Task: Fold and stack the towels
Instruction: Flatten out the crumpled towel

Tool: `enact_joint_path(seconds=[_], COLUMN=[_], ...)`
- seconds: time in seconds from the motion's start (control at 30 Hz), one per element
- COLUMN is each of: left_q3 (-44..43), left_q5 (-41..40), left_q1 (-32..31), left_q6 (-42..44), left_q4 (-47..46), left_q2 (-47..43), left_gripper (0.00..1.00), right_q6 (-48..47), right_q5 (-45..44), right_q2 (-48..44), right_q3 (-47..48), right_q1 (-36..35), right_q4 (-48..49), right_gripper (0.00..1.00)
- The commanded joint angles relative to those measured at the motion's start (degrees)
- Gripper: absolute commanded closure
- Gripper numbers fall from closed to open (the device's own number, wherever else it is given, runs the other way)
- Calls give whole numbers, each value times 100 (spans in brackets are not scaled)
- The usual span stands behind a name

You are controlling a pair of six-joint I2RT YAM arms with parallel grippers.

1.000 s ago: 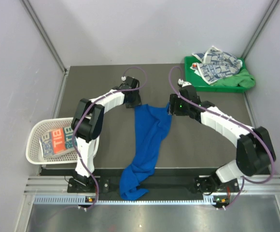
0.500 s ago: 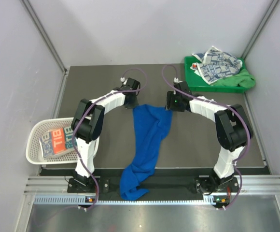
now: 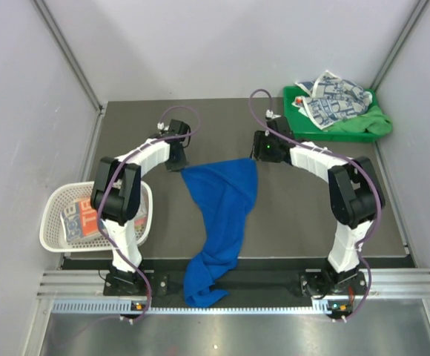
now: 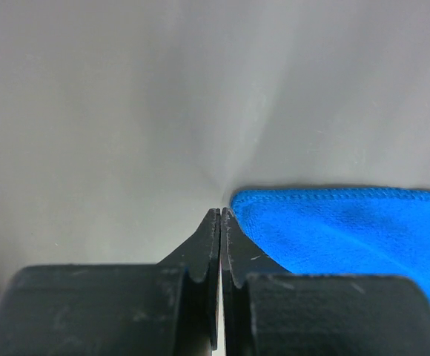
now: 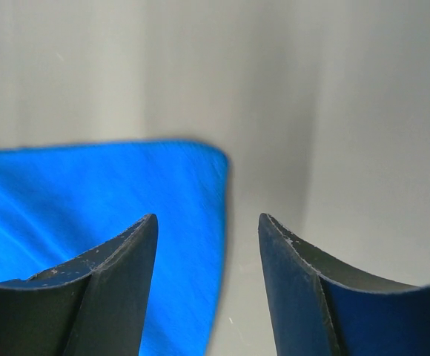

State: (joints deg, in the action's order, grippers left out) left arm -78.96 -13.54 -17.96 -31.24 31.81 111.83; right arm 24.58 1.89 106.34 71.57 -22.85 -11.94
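Observation:
A royal blue towel [image 3: 222,200] lies down the middle of the table, and its lower end hangs over the near edge. My left gripper [image 3: 179,165] is shut at the towel's far left corner, and that corner [image 4: 237,200] sits right at the closed tips [image 4: 221,211]. My right gripper [image 3: 258,157] stands open over the far right corner [image 5: 211,159], with one finger above the cloth and one above bare table. White towels with navy print [image 3: 333,100] and a green towel [image 3: 369,122] are heaped at the back right. A lettered towel [image 3: 81,216] lies in the basket.
A white mesh basket [image 3: 50,231] sits at the table's left edge beside the left arm. A green tray [image 3: 289,95] under the heaped towels stands in the back right corner, close behind the right gripper. Grey walls enclose three sides.
The left gripper closed and moved left, drawing the towel's far left corner with it, so the far edge is now spread wide. The right gripper shifted slightly back and stayed open.

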Motion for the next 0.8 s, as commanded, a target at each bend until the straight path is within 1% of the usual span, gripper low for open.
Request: enact_joint_path(seconds=[0.0, 0.1, 0.13, 0.17, 0.2, 0.3, 0.33, 0.37, 0.4, 0.43, 0.47, 0.57, 0.6, 0.63, 0.77], left_q3=[-14, -32, -32, -23, -14, 29, 56, 126, 152, 196, 214, 345, 390, 486, 680], left_q5=[114, 211, 238, 255, 282, 475, 536, 580, 615, 677, 799, 748, 721, 695, 511], left_q1=[-15, -15, -6, -15, -6, -15, -15, -15, -15, -15, -15, -15, -15, -15, -59], left_q6=[180, 206, 206, 206, 206, 206, 180, 145, 110, 75, -4, -197, -250, -294, -627], left_q4=[105, 114, 106, 115, 115, 71, 45, -43, -52, -78, -105, -140, -166, -175, -289], left_q2=[-250, -206, -197, -205, -206, -258, -284, -346, -372, -390, -416, -486, -513, -522, -548], left_gripper=[100, 100, 100, 100, 100, 100, 95, 82, 75, 71, 64, 58, 54, 51, 47], right_q6=[-155, -523, -707, -787, -875, -1042, -1051, -1060, -1052, -1078, -1087, -1122, -1131, -1165, -1192], right_q5=[127, 32, -56, -109, -301, -453, -427, -383, -330, -338, -365, -277, -268, -259, -303], right_q2=[298, 641, 764, 1009, 1107, 1187, 1161, 1100, 1082, 1047, 1037, 994, 985, 1002, 1134], right_q3=[559, 1006, 1182, 1549, 1666, 1720, 1668, 1580, 1544, 1518, 1492, 1413, 1404, 1395, 1439], right_q1=[9, -61, -88, -88, -79, -88, -88, -97, -97, -123, -123, -149, -167, -193, -255], right_q4=[158, 52, -244, -438, -658, -748, -730, -696, -652, -651, -660, -642, -642, -642, -695], right_gripper=[43, 43, 44, 45, 45, 45, 45, 45, 45, 45, 45, 46, 46, 46, 47])
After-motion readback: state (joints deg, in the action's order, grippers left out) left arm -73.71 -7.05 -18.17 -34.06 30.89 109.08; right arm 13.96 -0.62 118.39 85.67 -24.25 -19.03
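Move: The right hand, open, has the blue towel's far right corner about 5 cm ahead, 2 cm left and 5 cm below; the green bin is some 18 cm ahead and 36 cm right. The left hand's shut fingers are at the far left corner, which is about 1 cm ahead, 1 cm right and 1 cm below. From the left hand, the towel's rumpled middle lies 20 cm back and 20 cm right, the white basket 20 cm back and 30 cm left. Forward and slightly left goes the right hand, about 5 cm, then it eases back a little while sinking some 2.5 cm onto the far right corner's place, rolling its left side down and turning slightly counter-clockwise, fingers still open. The left hand lingers at its corner, then opens halfway and draws back towards the base and a little right, ending with its right finger over the towel and its left finger outside the side edge. ##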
